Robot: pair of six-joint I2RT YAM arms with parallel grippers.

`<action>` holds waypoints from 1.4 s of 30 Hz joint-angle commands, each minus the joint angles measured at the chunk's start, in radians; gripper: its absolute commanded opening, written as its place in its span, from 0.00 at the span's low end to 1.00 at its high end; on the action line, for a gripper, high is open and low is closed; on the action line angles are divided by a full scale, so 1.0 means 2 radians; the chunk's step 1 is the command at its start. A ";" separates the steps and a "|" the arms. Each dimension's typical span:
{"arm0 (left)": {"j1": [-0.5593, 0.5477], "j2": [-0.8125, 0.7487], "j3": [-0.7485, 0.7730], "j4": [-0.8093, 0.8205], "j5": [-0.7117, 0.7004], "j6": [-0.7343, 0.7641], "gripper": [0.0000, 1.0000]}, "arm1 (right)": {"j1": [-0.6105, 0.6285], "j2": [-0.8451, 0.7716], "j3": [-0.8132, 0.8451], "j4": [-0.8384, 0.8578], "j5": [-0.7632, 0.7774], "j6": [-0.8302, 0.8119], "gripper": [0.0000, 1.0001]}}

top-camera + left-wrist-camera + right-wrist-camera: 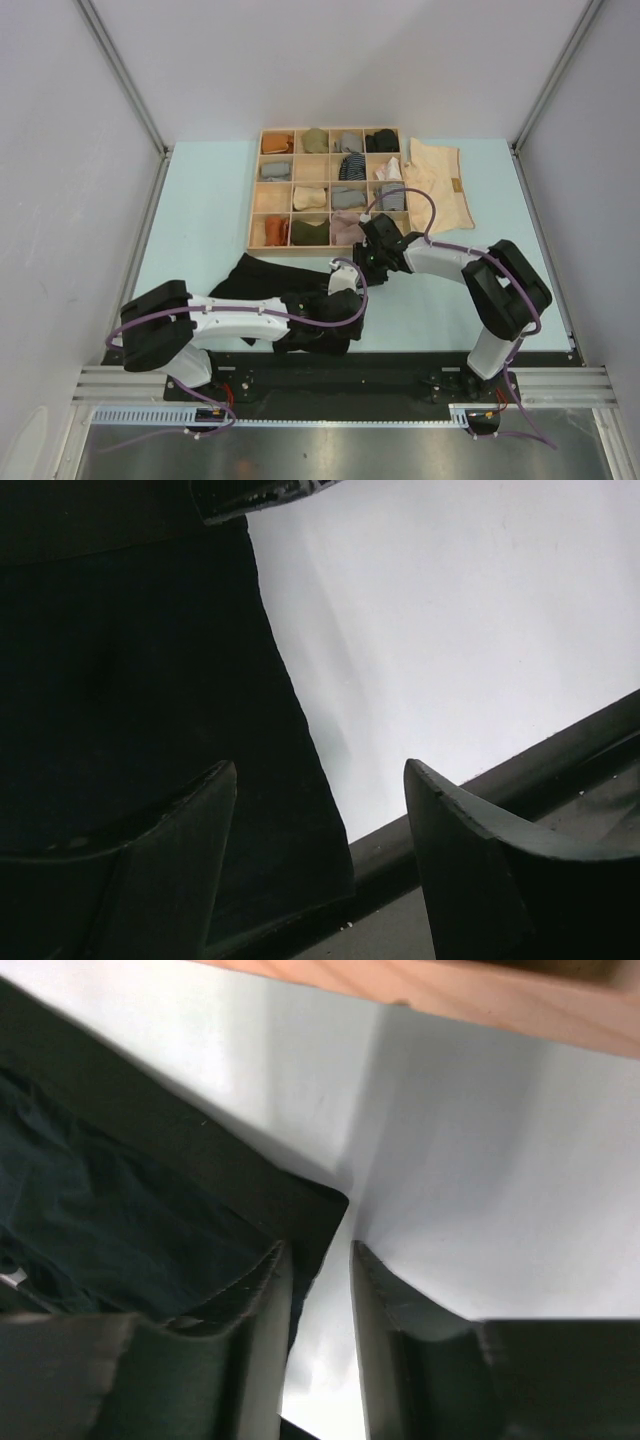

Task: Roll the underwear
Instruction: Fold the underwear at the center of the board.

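The black underwear [262,280] lies flat on the pale table in front of the wooden tray. My left gripper [325,335] is low over its near right part, by the table's front edge. In the left wrist view the left gripper [320,765] is open and straddles the side edge of the black underwear [130,680], one finger over the cloth and one over bare table. My right gripper [358,268] is at the far right corner. In the right wrist view the right gripper [318,1246] has a narrow gap, and the corner of the black underwear [120,1210] lies by its left finger. A cream underwear [440,185] lies right of the tray.
A wooden tray [253,215] with many compartments stands at the back and holds several small rolled cloths, including a rust-orange one [277,143]. A black rail [480,790] runs along the table's near edge. Grey walls enclose the table on both sides.
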 commanded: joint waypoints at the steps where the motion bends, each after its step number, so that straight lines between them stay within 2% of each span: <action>1: -0.003 -0.001 0.015 0.017 0.008 0.012 0.72 | 0.004 0.021 0.001 0.017 0.013 0.003 0.28; 2: -0.003 0.007 0.015 0.019 0.016 0.013 0.69 | 0.004 0.023 0.001 0.017 0.014 0.003 0.24; 3: -0.003 0.013 0.016 0.019 0.021 0.013 0.69 | 0.004 0.023 0.001 0.015 0.015 0.003 0.15; 8: -0.010 0.038 0.028 -0.001 0.023 0.010 0.63 | 0.000 0.015 0.001 0.002 0.033 0.001 0.03; 10: -0.014 0.050 0.038 -0.010 0.017 0.015 0.62 | -0.003 0.011 0.001 0.002 0.036 0.000 0.03; 16: -0.037 0.073 0.070 -0.047 -0.010 0.010 0.50 | -0.009 0.007 0.001 0.000 0.035 -0.001 0.02; 21: -0.060 0.085 0.097 -0.110 -0.046 -0.009 0.49 | -0.014 0.004 0.001 0.002 0.031 -0.001 0.02; 27: -0.079 0.099 0.107 -0.143 -0.062 -0.028 0.47 | -0.019 0.001 0.001 0.005 0.030 -0.001 0.02; 33: -0.080 0.106 0.103 -0.136 -0.063 -0.027 0.43 | -0.020 0.000 0.001 0.005 0.029 -0.001 0.01; 38: -0.082 0.108 0.105 -0.122 -0.059 -0.010 0.31 | -0.020 0.000 0.001 0.005 0.031 0.000 0.00; 41: -0.085 0.114 0.110 -0.116 -0.054 0.003 0.18 | -0.022 -0.002 0.001 0.004 0.036 -0.003 0.00; 42: -0.086 0.117 0.115 -0.109 -0.053 0.008 0.08 | -0.023 -0.003 0.001 0.002 0.037 -0.004 0.00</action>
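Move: Just beneath the right fingers, about 1 cm down and 1 cm ahead, is the black underwear's far right corner. Beyond in the box sit the pink cloth, some 10 cm ahead and 2 cm left of this hand, and the grey cloth, 10 cm ahead and 5 cm right. From the left hand, the underwear's near right corner lies about 5 cm back, level sideways and 4 cm lower; the far right corner lies about 12 cm ahead, 1 cm right and 4 cm lower. Closing at once after sinking 1 cm, the right fingers pinch the underwear just inside its far right corner, then draw it about 1.5 cm forward and right. Meanwhile the left hand works about 4 cm back and 3 cm down to the near right corner, drifting right and returning, rolling its left side up some 15 degrees and narrowing its open fingers nearly shut around the cloth. ##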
